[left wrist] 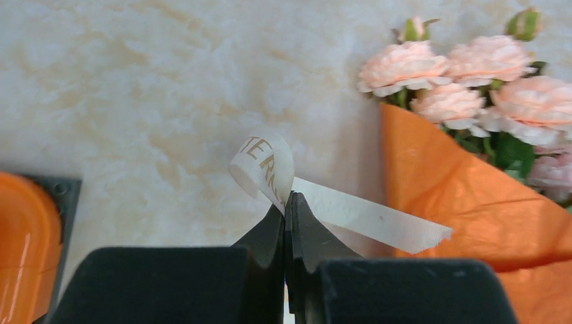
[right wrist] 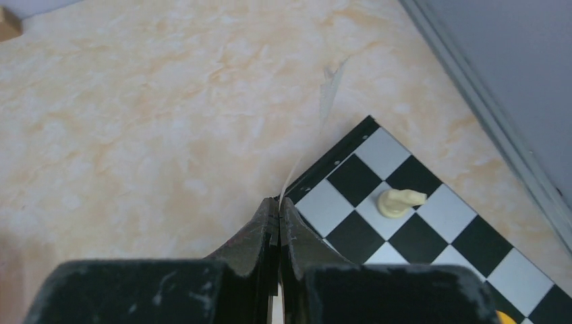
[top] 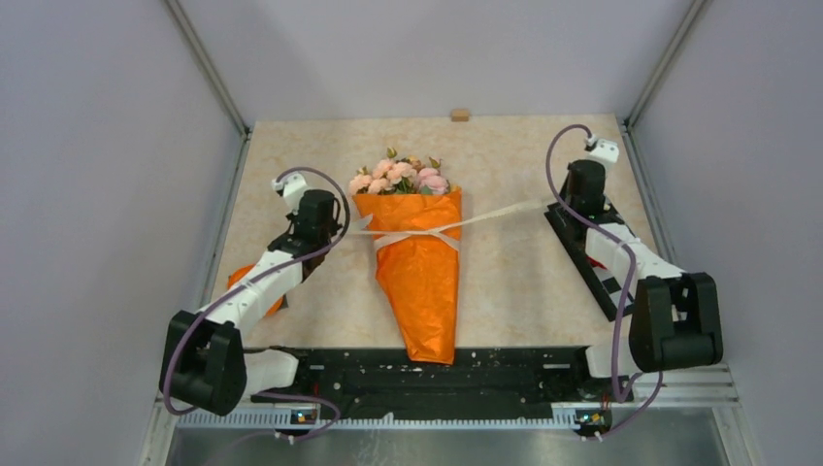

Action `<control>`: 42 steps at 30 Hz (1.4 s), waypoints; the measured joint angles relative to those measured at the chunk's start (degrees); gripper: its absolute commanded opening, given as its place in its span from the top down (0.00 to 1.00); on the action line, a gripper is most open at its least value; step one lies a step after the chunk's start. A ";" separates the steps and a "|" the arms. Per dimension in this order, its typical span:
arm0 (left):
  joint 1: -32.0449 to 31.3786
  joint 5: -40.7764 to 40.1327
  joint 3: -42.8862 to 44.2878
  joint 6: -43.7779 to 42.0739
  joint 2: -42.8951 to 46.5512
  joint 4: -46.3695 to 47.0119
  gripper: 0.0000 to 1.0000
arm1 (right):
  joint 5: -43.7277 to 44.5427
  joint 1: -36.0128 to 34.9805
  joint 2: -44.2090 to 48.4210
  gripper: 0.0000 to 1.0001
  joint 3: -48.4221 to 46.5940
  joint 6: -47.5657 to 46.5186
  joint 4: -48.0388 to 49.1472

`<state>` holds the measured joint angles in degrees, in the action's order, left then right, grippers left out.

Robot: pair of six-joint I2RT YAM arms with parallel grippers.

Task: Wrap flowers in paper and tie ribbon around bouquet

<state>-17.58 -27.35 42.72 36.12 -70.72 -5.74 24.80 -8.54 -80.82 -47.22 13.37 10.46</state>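
Note:
The bouquet lies in the middle of the table. Its pink flowers point to the far side and top a cone of orange paper. The cream ribbon crosses the cone's upper part and stretches out to both sides. My left gripper is shut on the ribbon's left end just left of the cone. In the left wrist view the ribbon curls out of the closed left gripper beside the flowers and paper. My right gripper is shut on the ribbon, seen edge-on.
A black-and-white chessboard with a cream chess piece lies under the right arm. A small orange object sits under the left arm. A wooden block rests at the table's far edge. Grey walls stand on both sides.

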 measured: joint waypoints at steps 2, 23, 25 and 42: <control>0.02 -2.43 0.00 1.77 -0.07 -3.04 1.00 | -0.04 2.23 0.46 1.00 0.04 0.15 -0.70; 9.66 13.05 -3.56 8.70 -8.57 -9.22 1.00 | -11.82 16.33 -3.58 0.91 0.79 -10.34 -1.57; 9.66 15.54 -3.78 8.22 -9.14 -7.87 1.00 | -12.28 14.58 -4.96 0.74 1.14 -14.10 -1.40; 8.94 23.67 -5.66 5.68 -10.47 -1.75 1.00 | -35.80 -1.88 2.27 0.05 -6.88 -50.27 -2.32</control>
<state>-8.64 -3.68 37.06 41.80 -81.19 -7.49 -11.00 -10.41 -78.54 -54.11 -36.91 8.14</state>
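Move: The ribbon crossing on the orange-wrapped bouquet lies about 18 cm to the right of the left hand, nearly level with it and some 10 cm below; the rose heads are 15 cm ahead and 14 cm right, the orange toy 10 cm back and 17 cm left. From the right hand the crossing is roughly 35 cm left, 5 cm back and 12 cm lower, with the chessboard's middle 10 cm back and 9 cm right. Both hands, still pinching the ribbon ends, draw them apart across the bouquet, the right going some 13 cm right while the left goes left, back and down, then eases back right, fingers shut, ending about 11 cm lower. The right swings back left and down, opens wide and lets go of its end, then rises and sweeps left towards the bouquet, turning about 50 degrees counter-clockwise. ##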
